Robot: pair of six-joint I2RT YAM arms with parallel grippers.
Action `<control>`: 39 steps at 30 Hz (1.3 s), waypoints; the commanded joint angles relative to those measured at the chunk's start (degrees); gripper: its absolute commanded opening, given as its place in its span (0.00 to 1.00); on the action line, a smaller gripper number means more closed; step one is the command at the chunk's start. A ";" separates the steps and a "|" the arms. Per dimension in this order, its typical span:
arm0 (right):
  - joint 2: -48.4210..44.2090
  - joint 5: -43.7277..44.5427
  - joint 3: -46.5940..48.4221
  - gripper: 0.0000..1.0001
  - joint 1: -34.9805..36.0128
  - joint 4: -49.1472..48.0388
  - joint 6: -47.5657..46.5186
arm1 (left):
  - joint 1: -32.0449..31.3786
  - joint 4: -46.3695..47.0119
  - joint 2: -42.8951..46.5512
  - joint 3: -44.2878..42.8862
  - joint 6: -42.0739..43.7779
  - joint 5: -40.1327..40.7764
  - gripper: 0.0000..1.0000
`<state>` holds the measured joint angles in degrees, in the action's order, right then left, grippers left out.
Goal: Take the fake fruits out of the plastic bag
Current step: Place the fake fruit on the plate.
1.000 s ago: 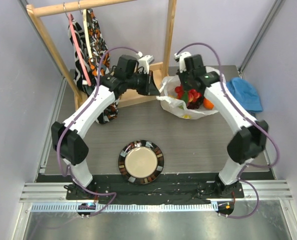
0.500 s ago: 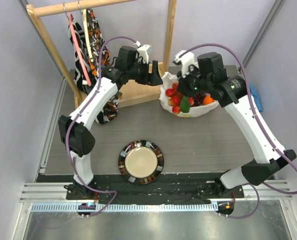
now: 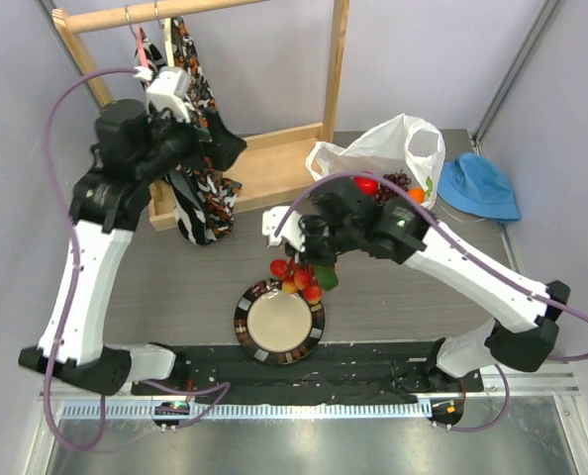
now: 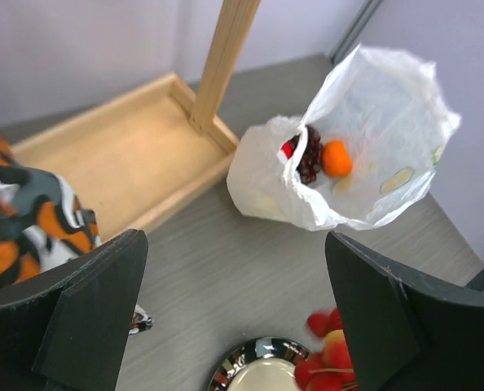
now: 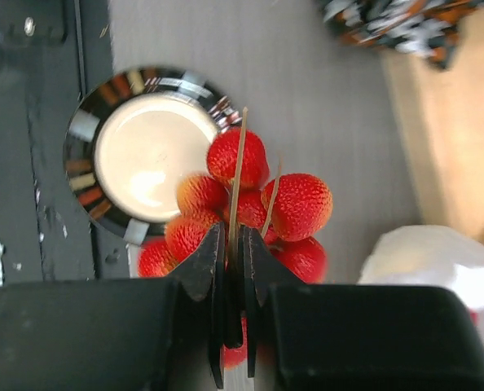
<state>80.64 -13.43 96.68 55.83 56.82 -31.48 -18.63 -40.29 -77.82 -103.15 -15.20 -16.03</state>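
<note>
The plastic bag [image 3: 398, 143] lies open at the back right, also in the left wrist view [image 4: 372, 122]. Inside it show a red apple [image 3: 366, 185], a dark grape bunch [image 3: 397, 182] and an orange [image 3: 416, 195]. My right gripper [image 3: 299, 252] is shut on the thin stems of the red berry cluster [image 3: 296, 279], which hangs over the far rim of the plate [image 3: 243, 319]. The right wrist view shows the jaws [image 5: 234, 236] pinching the stems, with the berries [image 5: 295, 204] beyond them. My left gripper [image 3: 220, 158] is raised at the back left, open and empty [image 4: 234, 236].
A wooden rack with a tray base [image 3: 274, 163] stands at the back, with patterned cloth [image 3: 200, 198] hanging from it near my left gripper. A blue hat [image 3: 480, 186] lies right of the bag. The black mounting strip [image 3: 373, 356] runs along the near edge.
My right gripper has carried the berry cluster out of the bag to above the plate's rim. My left gripper has opened, let go of the bag and pulled back up to the left.
</note>
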 commanded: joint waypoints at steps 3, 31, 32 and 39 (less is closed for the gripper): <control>3.55 -0.90 -7.47 0.01 4.37 -11.89 -5.69 | 4.91 1.44 5.83 3.83 -0.27 -2.59 0.95; 19.12 0.50 -15.14 0.81 14.74 -31.08 7.31 | 11.34 3.99 14.19 10.25 -0.27 -6.99 0.95; 17.72 1.29 -14.25 0.82 14.66 -30.28 7.49 | 11.34 4.17 14.36 10.51 -0.44 -7.08 0.95; 9.38 2.88 -8.26 0.84 10.89 -21.76 16.10 | 11.34 4.79 15.24 12.80 -0.88 -7.61 0.95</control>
<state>98.70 -11.97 83.72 69.45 31.51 -21.56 -7.68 -38.33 -63.96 -90.98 -15.44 -22.09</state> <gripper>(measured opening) 0.840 0.947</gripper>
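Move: The fake strawberry bunch already hangs by its stems from the right hand. The plate it goes to lies some 10 cm left of that hand, 5 cm back and about 29 cm below. The plastic bag stands roughly 30 cm ahead and 17 cm to the right, and the hanging cloth's lower end about 16 cm ahead and 27 cm left. From the left hand the plate is some 17 cm back, 10 cm right and 41 cm below. The strawberry bunch is lowered about 20 cm and carried left and a little back onto the plate by the right hand, which turns some 15 degrees counter-clockwise on the way. There its fingers open wide and let go of the stems, and the hand rises about 5 cm. The left hand, still open and empty, drifts left and slightly back, away from the bag. ##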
